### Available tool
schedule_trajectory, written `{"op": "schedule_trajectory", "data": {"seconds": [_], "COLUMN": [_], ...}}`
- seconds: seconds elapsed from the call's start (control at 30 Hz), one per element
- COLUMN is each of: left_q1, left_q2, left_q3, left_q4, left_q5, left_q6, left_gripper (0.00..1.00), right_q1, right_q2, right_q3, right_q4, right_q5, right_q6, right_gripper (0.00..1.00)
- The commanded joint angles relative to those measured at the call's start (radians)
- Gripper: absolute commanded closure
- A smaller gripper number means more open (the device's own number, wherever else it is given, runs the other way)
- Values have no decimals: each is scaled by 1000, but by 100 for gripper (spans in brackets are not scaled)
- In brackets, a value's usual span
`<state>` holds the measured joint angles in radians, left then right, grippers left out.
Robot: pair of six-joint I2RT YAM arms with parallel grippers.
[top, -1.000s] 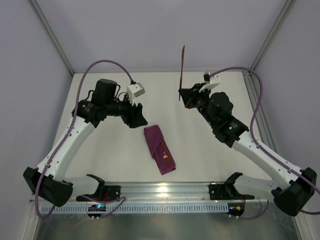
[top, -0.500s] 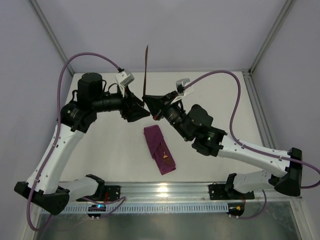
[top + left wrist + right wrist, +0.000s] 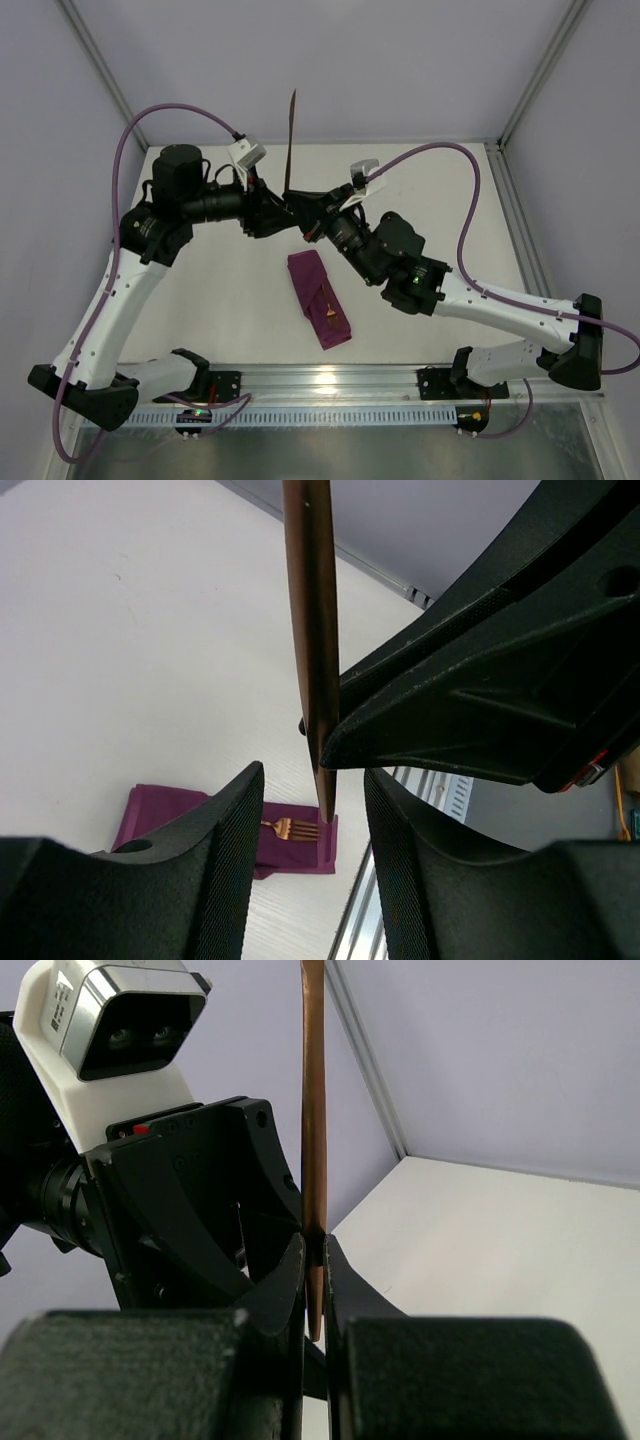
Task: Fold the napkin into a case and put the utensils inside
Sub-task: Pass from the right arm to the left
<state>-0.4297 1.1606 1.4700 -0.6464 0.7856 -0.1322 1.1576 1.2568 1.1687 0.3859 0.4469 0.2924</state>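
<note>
The napkin, folded into a narrow magenta case (image 3: pixel 318 296), lies on the table with the copper fork (image 3: pixel 330 316) tucked in it, tines showing. The left wrist view shows both from above, case (image 3: pixel 160 810) and fork (image 3: pixel 292 829). My right gripper (image 3: pixel 296 203) is shut on the copper knife (image 3: pixel 292 130), holding it upright above the table. The right wrist view has its fingertips (image 3: pixel 313 1250) pinched on the knife (image 3: pixel 313 1110). My left gripper (image 3: pixel 312 776) faces it, open, with the knife (image 3: pixel 310 630) hanging between its fingers, a gap on each side.
The metal rail (image 3: pixel 320 380) with both arm bases runs along the near edge. Grey walls and frame posts close in the white table (image 3: pixel 440 200). Purple cables (image 3: pixel 190 115) arch above both arms.
The right arm swung left with the upright knife to meet the left gripper. The left arm rose and its jaws have narrowed around the knife's lower end.
</note>
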Motion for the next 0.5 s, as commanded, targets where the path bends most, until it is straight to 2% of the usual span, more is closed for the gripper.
{"op": "schedule_trajectory", "data": {"seconds": [0.0, 0.07, 0.23, 0.33, 0.37, 0.47], "left_q1": [3, 5, 9, 9, 9, 9], "left_q2": [-22, -22, -19, -16, -13, -12], "left_q3": [50, 59, 79, 79, 73, 62], "left_q4": [18, 10, 7, 17, 19, 25], "left_q5": [17, 12, 0, 4, 6, 21], "left_q6": [-11, -6, -9, -15, -17, -18], "left_gripper": [52, 52, 60, 70, 76, 82], "right_q1": [7, 8, 8, 8, 8, 8], "right_q2": [-33, -36, -36, -36, -36, -39], "right_q3": [22, 20, 22, 13, 9, 0], "right_q4": [59, 50, 39, 38, 39, 57], "right_q5": [36, 38, 27, 24, 23, 16], "right_q6": [-7, -9, -6, 7, 14, 25], "right_gripper": [96, 96, 96, 96, 96, 96]}}
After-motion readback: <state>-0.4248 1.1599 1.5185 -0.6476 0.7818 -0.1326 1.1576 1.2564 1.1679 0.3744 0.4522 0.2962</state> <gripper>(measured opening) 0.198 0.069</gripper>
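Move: The upright knife's middle is about 9 cm above the left hand, 2 cm ahead and 1 cm to its right; its lower tip is already between the open left fingers. The right fingers, gripping it low, are 3 cm above the left hand and 1 cm right. From the right hand, the knife's middle is 6 cm up and 2 cm ahead, straight ahead. The napkin is level with the left hand, 5 cm right, 38 cm below. The left fingers close around the knife's lower tip, just under the right fingertips, going from half open to nearly shut as the hand rises about 2 cm; whether the pads bear on the knife yet can't be told. The right hand stays put and keeps its pinch. ##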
